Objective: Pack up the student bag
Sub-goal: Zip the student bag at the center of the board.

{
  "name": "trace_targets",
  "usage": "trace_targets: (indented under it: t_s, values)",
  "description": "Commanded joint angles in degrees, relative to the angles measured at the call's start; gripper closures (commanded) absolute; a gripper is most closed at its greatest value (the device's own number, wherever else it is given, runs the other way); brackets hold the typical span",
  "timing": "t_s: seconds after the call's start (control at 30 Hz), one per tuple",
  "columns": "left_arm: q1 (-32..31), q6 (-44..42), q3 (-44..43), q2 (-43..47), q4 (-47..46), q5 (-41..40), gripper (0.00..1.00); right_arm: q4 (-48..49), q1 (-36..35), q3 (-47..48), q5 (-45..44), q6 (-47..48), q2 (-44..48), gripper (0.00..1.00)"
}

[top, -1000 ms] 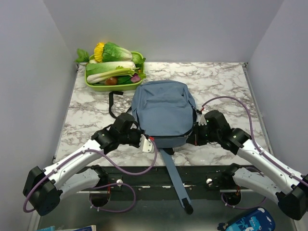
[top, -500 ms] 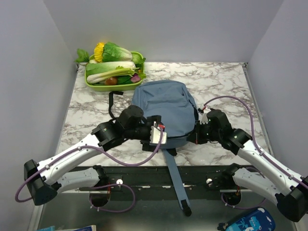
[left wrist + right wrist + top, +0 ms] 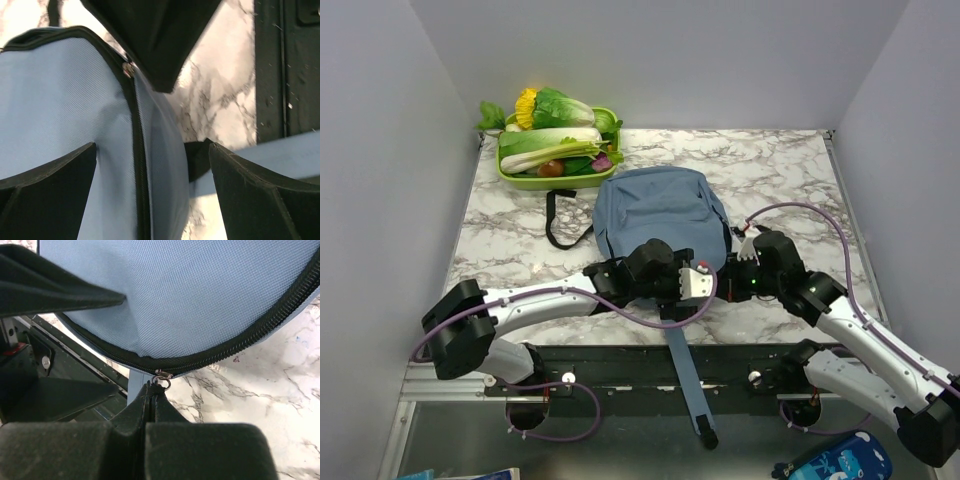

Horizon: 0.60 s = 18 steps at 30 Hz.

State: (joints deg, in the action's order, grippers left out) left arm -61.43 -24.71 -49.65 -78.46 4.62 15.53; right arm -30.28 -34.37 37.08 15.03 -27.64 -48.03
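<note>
The student bag [image 3: 660, 220], dusty blue, lies flat on the marble table with its zip closed. My left gripper [image 3: 710, 284] reaches across the bag's near right corner and is open. In the left wrist view its fingers [image 3: 45, 175] straddle the blue fabric and the black zip line [image 3: 137, 165] without touching them. My right gripper [image 3: 736, 285] sits at the same corner, shut on the small metal zipper pull [image 3: 162, 380] just below the zip [image 3: 225, 352]. The left gripper's dark fingers [image 3: 50, 295] show at the left of the right wrist view.
A green tray of toy vegetables [image 3: 510, 172] stands at the back left. A black strap loop [image 3: 558, 225] lies left of the bag, and a blue strap [image 3: 685, 380] hangs over the front rail. A dark-blue printed pouch [image 3: 835, 460] lies below the table at front right.
My left arm has swung right along the bag's near edge to its right corner, and its gripper has opened. The right gripper has stayed shut at that corner.
</note>
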Motion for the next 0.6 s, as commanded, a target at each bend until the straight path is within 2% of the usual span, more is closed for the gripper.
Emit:
trace_targets:
  t_s: [0.0, 0.13, 0.2, 0.23, 0.27, 0.33, 0.37, 0.47, 0.57]
  values:
    - [-0.9, 3.0, -1.9, -2.9, -9.6, -7.1, 0.01, 4.0, 0.3, -0.7, 5.0, -1.2, 1.6, 0.99]
    - [-2.2, 1.9, -1.2, -4.2, -11.8, -7.6, 0.01, 5.1, 0.3, -1.1, 7.1, -1.5, 1.6, 1.0]
    - [-2.6, 0.7, -0.2, -4.5, -12.3, -6.4, 0.1, 5.7, 0.3, -1.1, 8.7, -1.9, 1.4, 1.0]
    - [-2.7, 0.5, 0.1, -4.5, -12.5, -6.0, 0.17, 5.8, 0.3, -1.1, 8.9, -2.0, 1.4, 1.0]
    - [-3.0, 0.1, 0.3, -4.5, -12.4, -4.6, 0.34, 5.8, 0.3, -1.1, 8.7, -2.1, 1.5, 0.99]
    - [-3.3, -3.0, 0.7, -4.3, -10.4, -2.6, 0.6, 5.5, 0.3, -1.3, 7.0, -2.5, 1.9, 0.99]
    - [-3.4, -4.4, 0.7, -4.0, -9.4, -1.1, 0.78, 5.1, 0.3, -1.1, 6.1, -2.5, 2.1, 0.99]
    - [-3.5, -8.8, 0.3, -2.8, -3.4, 0.5, 0.97, 1.4, 0.2, 1.1, 1.3, -1.5, 1.2, 1.0]
    - [-3.4, -12.9, 0.4, -0.8, 3.9, 3.4, 1.0, -1.0, 0.4, 2.7, -1.2, -0.3, -0.3, 1.0]
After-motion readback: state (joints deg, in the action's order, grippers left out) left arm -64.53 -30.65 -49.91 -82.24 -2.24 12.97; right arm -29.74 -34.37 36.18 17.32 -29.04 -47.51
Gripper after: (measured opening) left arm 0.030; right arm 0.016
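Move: The bag's zip edge beside the zipper pull, where the left fingers will shut, lies about 3 cm right of the left hand and 1 cm below. The pull, still pinched by the right hand, is about 6 cm right of the left hand, 1 cm ahead and 1 cm down. The student bag's middle is some 15 cm ahead, 7 cm left and 5 cm below. From the right hand, the edge is 3 cm left, 1 cm back. Left hand eases about 3 cm right towards the right-held zipper pull and shuts, pinching the bag's zip edge. ##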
